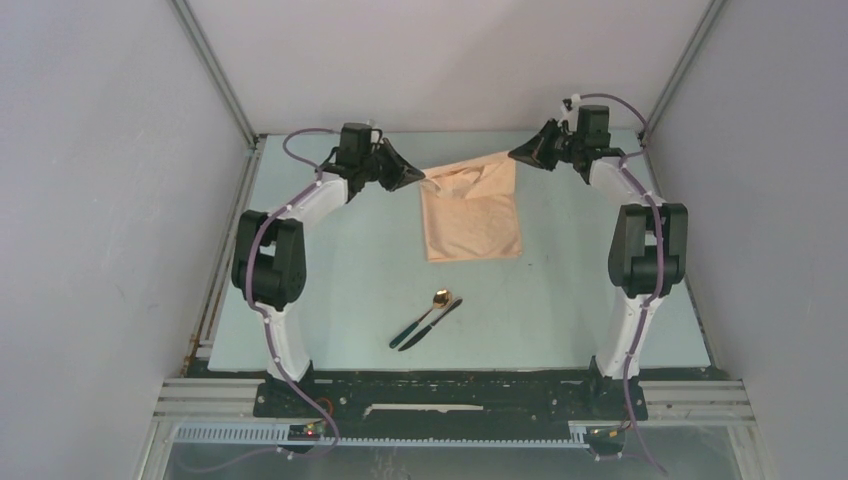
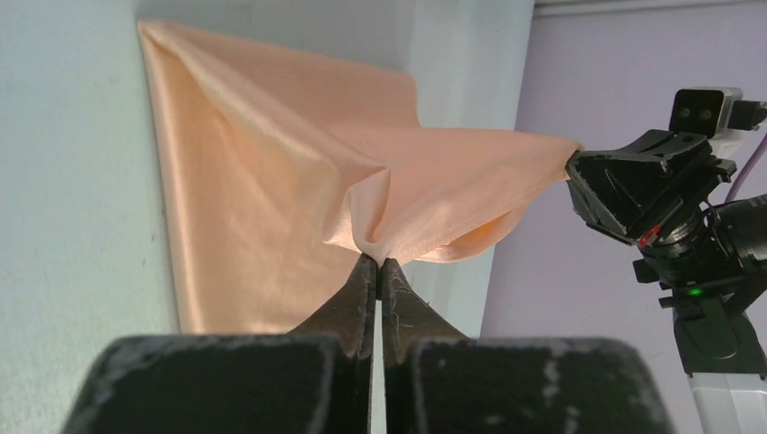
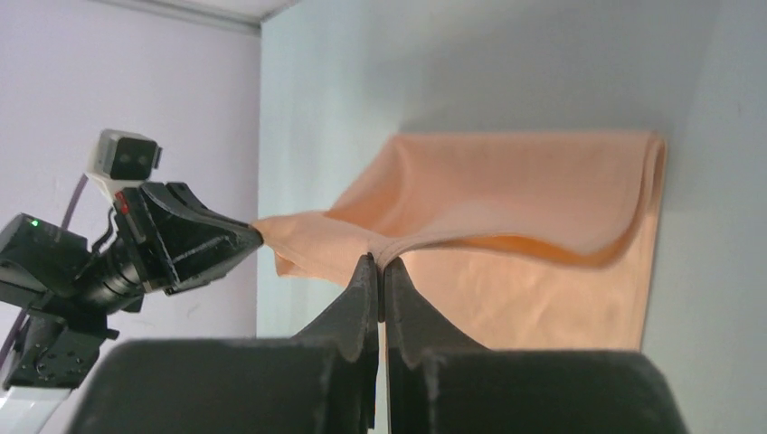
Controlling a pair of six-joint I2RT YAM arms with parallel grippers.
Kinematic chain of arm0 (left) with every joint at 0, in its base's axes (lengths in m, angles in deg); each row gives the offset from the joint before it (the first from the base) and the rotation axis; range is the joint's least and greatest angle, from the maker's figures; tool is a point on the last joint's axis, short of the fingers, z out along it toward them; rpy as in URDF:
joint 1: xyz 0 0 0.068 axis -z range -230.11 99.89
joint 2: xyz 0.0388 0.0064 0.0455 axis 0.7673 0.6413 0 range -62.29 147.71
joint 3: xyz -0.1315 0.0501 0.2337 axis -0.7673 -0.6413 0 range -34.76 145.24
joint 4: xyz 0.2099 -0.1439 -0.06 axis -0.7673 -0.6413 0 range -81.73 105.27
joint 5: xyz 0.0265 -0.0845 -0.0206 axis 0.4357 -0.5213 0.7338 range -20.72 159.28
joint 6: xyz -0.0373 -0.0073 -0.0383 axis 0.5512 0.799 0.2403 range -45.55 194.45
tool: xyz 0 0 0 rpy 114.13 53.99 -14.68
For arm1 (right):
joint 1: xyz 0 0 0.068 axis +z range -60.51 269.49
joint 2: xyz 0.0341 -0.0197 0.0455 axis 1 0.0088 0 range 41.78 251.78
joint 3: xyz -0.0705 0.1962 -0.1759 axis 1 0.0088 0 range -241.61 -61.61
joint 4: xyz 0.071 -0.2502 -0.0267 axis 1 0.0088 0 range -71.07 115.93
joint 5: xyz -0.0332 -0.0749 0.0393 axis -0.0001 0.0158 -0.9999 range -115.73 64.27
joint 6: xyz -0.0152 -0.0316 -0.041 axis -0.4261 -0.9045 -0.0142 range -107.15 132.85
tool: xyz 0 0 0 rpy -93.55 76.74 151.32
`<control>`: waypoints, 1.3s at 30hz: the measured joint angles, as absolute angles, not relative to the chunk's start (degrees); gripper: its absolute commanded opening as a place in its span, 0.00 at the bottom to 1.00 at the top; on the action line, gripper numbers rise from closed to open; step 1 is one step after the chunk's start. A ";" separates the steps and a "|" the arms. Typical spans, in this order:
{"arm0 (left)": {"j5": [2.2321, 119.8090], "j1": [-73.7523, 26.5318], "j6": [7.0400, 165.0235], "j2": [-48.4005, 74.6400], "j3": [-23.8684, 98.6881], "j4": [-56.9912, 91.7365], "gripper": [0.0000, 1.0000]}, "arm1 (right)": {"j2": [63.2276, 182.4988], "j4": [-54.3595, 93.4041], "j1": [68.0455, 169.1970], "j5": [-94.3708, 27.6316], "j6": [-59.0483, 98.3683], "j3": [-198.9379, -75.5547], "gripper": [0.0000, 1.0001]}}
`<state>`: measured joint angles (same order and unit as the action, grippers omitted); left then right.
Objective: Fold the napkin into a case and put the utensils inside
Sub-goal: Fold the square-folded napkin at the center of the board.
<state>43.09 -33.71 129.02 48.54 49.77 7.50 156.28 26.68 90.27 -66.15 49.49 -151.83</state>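
Observation:
The peach-tan napkin (image 1: pixel 470 205) lies near the far middle of the table, its far edge lifted between both grippers. My left gripper (image 1: pixel 422 178) is shut on the napkin's far-left corner (image 2: pixel 371 240). My right gripper (image 1: pixel 514 154) is shut on the far-right corner (image 3: pixel 384 251). The near part of the cloth (image 3: pixel 561 289) rests flat on the table. The utensils lie together nearer the arms: a spoon (image 1: pixel 427 313) with a gold bowl and dark handle, and a slim dark knife (image 1: pixel 432 323) beside it. No folded case shows.
The pale table top (image 1: pixel 330 270) is walled by grey panels on the left, right and back. The arm bases stand on a dark rail (image 1: pixel 450 390) at the near edge. The right arm's wrist (image 2: pixel 669 208) shows in the left wrist view.

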 measured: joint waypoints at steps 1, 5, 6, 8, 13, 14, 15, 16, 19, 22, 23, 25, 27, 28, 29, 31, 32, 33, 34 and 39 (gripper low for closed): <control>43.09 -34.01 129.04 49.17 50.91 7.52 0.00 | 157.35 26.54 90.27 -66.28 49.66 -153.82 0.00; 42.96 -35.13 129.04 51.71 55.89 7.78 0.00 | 162.42 26.48 90.29 -67.11 50.30 -162.10 0.00; 42.82 -35.39 129.06 52.41 57.18 7.91 0.00 | 163.51 26.54 90.27 -67.31 50.43 -163.76 0.00; 42.39 -35.94 129.06 53.89 59.61 8.37 0.00 | 165.59 26.57 90.27 -67.73 50.65 -166.73 0.00; 41.53 -36.96 128.93 57.50 64.85 8.53 0.00 | 169.35 26.76 90.31 -68.58 51.17 -171.85 0.00; 41.53 -37.12 128.91 58.11 65.79 8.55 0.00 | 169.83 26.74 90.34 -68.69 51.32 -172.57 0.00; 41.49 -37.25 128.91 58.62 66.65 8.53 0.00 | 170.20 26.74 90.34 -68.75 51.50 -173.22 0.00; 41.47 -37.38 128.89 58.96 67.26 8.46 0.00 | 170.57 26.76 90.34 -68.89 51.74 -173.95 0.00; 41.40 -37.66 128.84 59.88 69.57 8.24 0.00 | 171.71 26.70 90.38 -69.63 52.20 -176.70 0.00; 41.38 -37.88 128.82 60.41 71.67 8.29 0.00 | 173.42 26.17 90.42 -70.04 52.46 -180.31 0.00; 41.38 -37.90 128.80 60.52 72.31 8.26 0.00 | 173.83 25.95 90.47 -70.15 52.64 -181.12 0.00; 41.23 -37.99 128.62 60.80 73.49 8.26 0.00 | 174.68 25.67 90.64 -70.42 52.90 -182.64 0.00; 40.97 -38.01 128.38 61.17 74.51 8.29 0.00 | 175.30 25.43 90.69 -70.63 53.23 -183.69 0.00; 40.88 -38.01 128.36 61.19 74.62 8.31 0.00 | 175.54 25.43 90.73 -70.81 53.29 -184.09 0.00; 40.64 -38.01 128.38 61.19 74.65 8.26 0.00 | 175.62 25.49 90.77 -70.90 53.31 -184.24 0.00; 40.46 -38.01 128.36 61.17 74.56 8.22 0.00 | 175.62 25.98 90.93 -71.05 53.25 -184.24 0.00; 40.38 -38.01 128.34 61.15 74.25 8.26 0.00 | 175.62 26.37 91.04 -71.09 53.14 -184.13 0.00; 40.31 -38.01 128.34 60.91 73.42 8.42 0.00 | 175.56 26.57 91.08 -71.09 53.03 -183.72 0.00; 40.20 -37.97 128.34 60.43 72.04 8.50 0.00 | 174.92 26.57 91.14 -71.09 52.79 -181.75 0.00; 39.50 -37.66 128.45 56.71 61.53 8.09 0.00 | 170.16 29.60 91.21 -70.98 52.37 -168.98 0.00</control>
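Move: About 4 cm ahead of the left hand, straight in line and some 15 cm below, is the napkin's far left corner, over which that hand swings its pinched corner. The far right corner is roughly 3 cm ahead, 2 cm right and 17 cm below the right hand. The spoon and the knife lie some 30 cm back from the left hand, the spoon level with it sideways and the knife 1 cm to the right, both on the table. Swinging the lifted napkin edge out past the far edge, both hands, each still pinching its corner, go forward about 9 cm while rising 5 to 7 cm, the fingers tipping up a little over 10 degrees. Then both turn back and sink together, some 4 cm back and 6 cm down, picking up speed, the fingertips tipping down again. ##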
